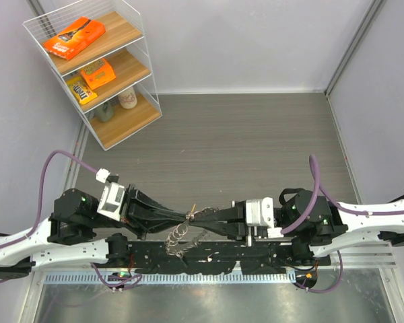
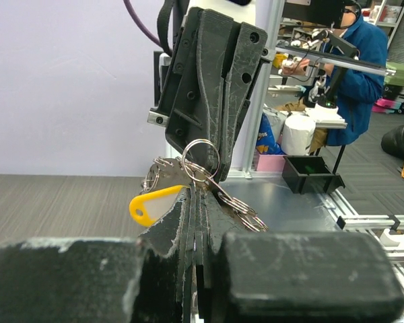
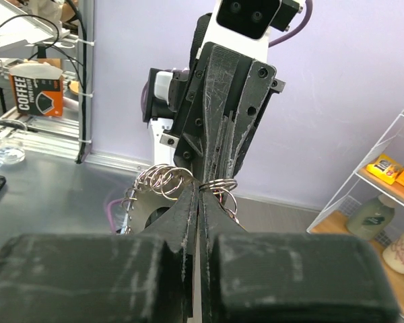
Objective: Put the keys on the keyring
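Observation:
My two grippers meet tip to tip high over the near edge of the table. The left gripper (image 1: 187, 217) (image 2: 198, 195) is shut, its tips pinching the keyring (image 2: 202, 158), a bunch of linked silvery rings. From the other side the right gripper (image 1: 196, 217) (image 3: 203, 187) is also shut on the keyring (image 3: 163, 180). The remaining rings sag below the tips (image 1: 178, 235). A yellow plastic tag (image 2: 151, 205) (image 1: 193, 208) hangs from the bunch beside the left fingers. I can pick out a key among the rings.
A white wire shelf rack (image 1: 101, 67) with snack packets and bottles stands at the far left. A slotted metal rail (image 1: 188, 276) runs along the near edge. In the left wrist view, a black bin (image 2: 310, 171) and a person in blue (image 2: 360, 60) are beyond the table.

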Motion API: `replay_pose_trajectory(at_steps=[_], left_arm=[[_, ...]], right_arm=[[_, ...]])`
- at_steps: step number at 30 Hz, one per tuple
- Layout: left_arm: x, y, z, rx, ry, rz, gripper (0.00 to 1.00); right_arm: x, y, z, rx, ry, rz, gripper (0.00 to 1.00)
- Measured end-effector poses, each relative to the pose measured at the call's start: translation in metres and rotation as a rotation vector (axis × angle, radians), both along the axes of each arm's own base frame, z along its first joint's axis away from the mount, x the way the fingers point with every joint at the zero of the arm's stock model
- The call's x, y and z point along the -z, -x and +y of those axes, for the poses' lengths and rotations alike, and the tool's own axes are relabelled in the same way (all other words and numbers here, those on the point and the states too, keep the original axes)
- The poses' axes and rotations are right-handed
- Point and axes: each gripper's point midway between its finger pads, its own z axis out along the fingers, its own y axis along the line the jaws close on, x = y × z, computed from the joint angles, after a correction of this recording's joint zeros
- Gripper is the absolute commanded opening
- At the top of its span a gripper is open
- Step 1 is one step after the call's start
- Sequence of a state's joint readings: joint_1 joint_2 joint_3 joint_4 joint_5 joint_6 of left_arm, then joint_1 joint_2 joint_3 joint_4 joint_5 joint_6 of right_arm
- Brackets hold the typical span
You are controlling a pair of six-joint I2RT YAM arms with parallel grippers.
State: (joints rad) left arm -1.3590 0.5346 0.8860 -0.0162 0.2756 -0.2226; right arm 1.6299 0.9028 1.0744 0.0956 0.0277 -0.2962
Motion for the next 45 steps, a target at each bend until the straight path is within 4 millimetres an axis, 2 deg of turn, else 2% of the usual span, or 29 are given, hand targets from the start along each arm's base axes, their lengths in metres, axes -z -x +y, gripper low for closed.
replay_pose_trajectory(at_steps=[23, 31, 36, 42, 45], left_arm=[[-0.002, -0.009, 0.003, -0.050, 0.010, -0.010, 0.07], [-0.001, -0.007, 0.006, -0.043, 0.015, -0.013, 0.12], [-0.004, 0.001, 0.008, -0.004, 0.029, -0.028, 0.16], [-0.003, 0.009, 0.005, 0.042, 0.023, -0.040, 0.36], [-0.002, 0.010, 0.005, 0.051, 0.021, -0.042, 0.38]], right_arm=[[0.001, -0.014, 0.001, 0.248, -0.046, -0.228, 0.06], [0.004, -0.018, 0.000, 0.275, -0.030, -0.276, 0.06], [0.005, -0.021, 0.000, 0.292, -0.020, -0.288, 0.06], [0.010, -0.023, 0.003, 0.305, 0.002, -0.307, 0.06], [0.010, -0.024, 0.003, 0.312, 0.003, -0.310, 0.06]])
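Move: The split ring and key end sit where both hands' fingertips meet, about 1 cm to the left hand's right and 1 cm to the right hand's left, no distance ahead, level with the hands or just above. From either hand, the yellow key tag lies some 2 cm farther forward and 1 cm lower, in line with the ring sideways. From either hand, the keyring's loop of small rings is centred about 3 cm back and 3 cm down, also in line. Forward by about 2.5 cm goes the right hand, sinking slightly and still pinching the rings; its fingers swing clockwise some 20 degrees as it rolls about as much, top leaning back. The left hand follows forward about 1 cm, then backs off about 2 cm and opens to roughly a third, letting go of the ring end. ##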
